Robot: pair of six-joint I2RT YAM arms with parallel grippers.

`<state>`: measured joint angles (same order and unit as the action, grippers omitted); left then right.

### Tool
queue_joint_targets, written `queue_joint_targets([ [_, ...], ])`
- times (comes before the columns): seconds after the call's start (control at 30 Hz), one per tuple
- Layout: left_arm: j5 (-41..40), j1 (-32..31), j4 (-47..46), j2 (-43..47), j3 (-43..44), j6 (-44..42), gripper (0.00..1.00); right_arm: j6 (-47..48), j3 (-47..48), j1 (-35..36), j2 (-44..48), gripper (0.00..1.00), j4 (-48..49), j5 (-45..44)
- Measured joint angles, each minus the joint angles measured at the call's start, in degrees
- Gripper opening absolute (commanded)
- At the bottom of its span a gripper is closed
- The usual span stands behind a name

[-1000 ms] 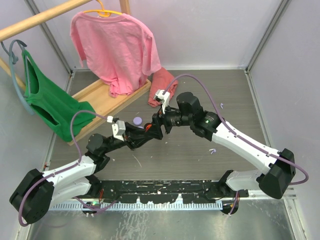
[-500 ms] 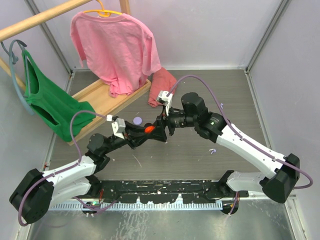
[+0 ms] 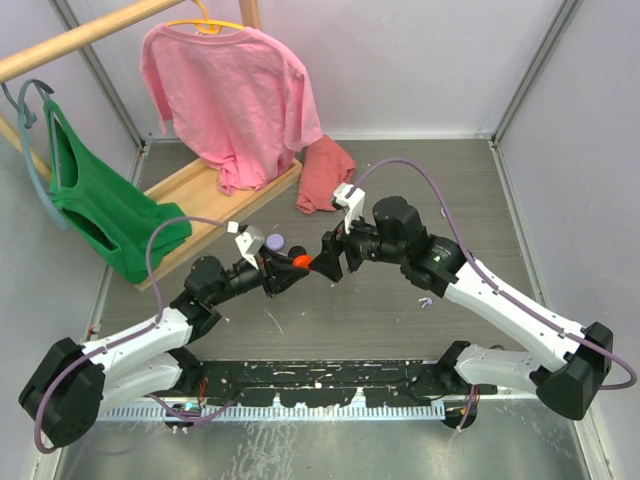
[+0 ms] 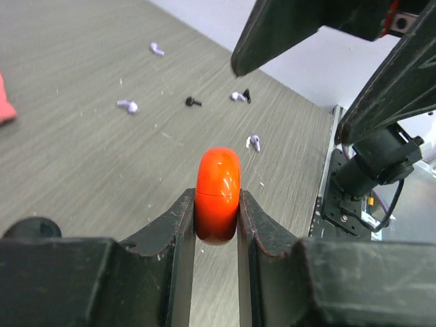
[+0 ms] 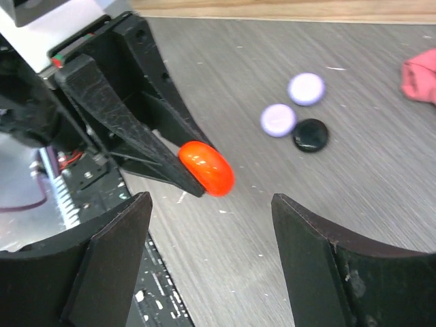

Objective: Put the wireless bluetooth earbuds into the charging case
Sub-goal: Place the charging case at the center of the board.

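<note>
My left gripper [image 4: 216, 204] is shut on a glossy orange-red round charging case [image 4: 218, 174], pinched by its two flat sides and held above the table. In the top view this case [image 3: 299, 261] sits at the left gripper's [image 3: 293, 266] tip, mid-table. My right gripper [image 5: 211, 201] is open and empty, its jaws spread wide just short of the case [image 5: 206, 167]. Tiny earbuds lie loose on the table beyond: lavender ones [image 4: 127, 105] [image 4: 254, 142] and two black ones [image 4: 193, 102].
Two lavender pucks [image 5: 306, 88] [image 5: 278, 120] and a black puck [image 5: 310, 134] lie together on the table behind the case. A pink cloth [image 3: 322, 172] lies farther back. A wooden rack [image 3: 205, 195] with pink and green shirts stands at the back left.
The right arm has drawn back to the right, so its open jaws no longer overlap the left gripper. The left gripper has kept hold of the case and tilted it up slightly.
</note>
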<state>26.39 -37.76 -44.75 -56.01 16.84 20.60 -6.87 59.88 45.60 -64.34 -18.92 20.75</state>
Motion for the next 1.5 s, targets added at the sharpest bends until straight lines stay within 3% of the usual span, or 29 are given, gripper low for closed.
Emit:
queue_joint_targets([
  [0.23, -2.23, 0.00, 17.25, -0.44, 4.81, 5.66, 0.05, -1.70, -5.46, -0.09, 4.74, 0.77, -0.17, -13.57],
  [0.4, -2.40, -0.50, 25.27, -5.62, 7.08, 10.60, 0.06, -3.28, -10.45, -0.09, 7.48, 0.77, -0.07, -21.27],
  [0.77, -4.74, -11.76, 31.04, -24.11, 11.78, 15.63, 0.13, -4.24, -15.15, -0.09, 9.40, 0.77, 0.00, -27.50],
  [0.93, -5.55, -13.18, 30.71, -29.70, 13.60, 17.57, 0.20, -4.26, -16.55, -0.09, 9.60, 0.78, -0.07, -28.24],
  [1.23, -6.56, -13.49, 29.70, -32.54, 15.02, 20.70, 0.47, -4.28, -17.33, -0.09, 10.88, 0.77, -0.04, -29.51],
  [1.4, -10.84, -13.60, 34.97, -28.50, 15.15, 19.78, 0.66, -4.28, -17.35, -0.09, 10.88, 0.78, -0.04, -29.73],
  [1.5, -14.08, -13.60, 39.50, -25.46, 15.28, 18.73, 0.72, -4.28, -17.35, -0.09, 10.82, 0.78, -0.04, -29.68],
])
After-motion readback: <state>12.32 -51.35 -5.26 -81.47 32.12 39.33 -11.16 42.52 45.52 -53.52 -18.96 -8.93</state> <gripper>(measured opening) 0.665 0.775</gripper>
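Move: The left hand still holds the charging case; its bare spot on the board lies about 6 cm back, 5 cm right and 19 cm below. From this hand, on the board, the black case is roughly 9 cm ahead and 1 cm left, the near purple case 8 cm ahead and 6 cm left. From the empty right hand the bare spot is some 6 cm back, straight across, 24 cm below. Left hand tips down, lowering the charging case some 18 cm onto the board, then opens; right hand withdraws rightward. ##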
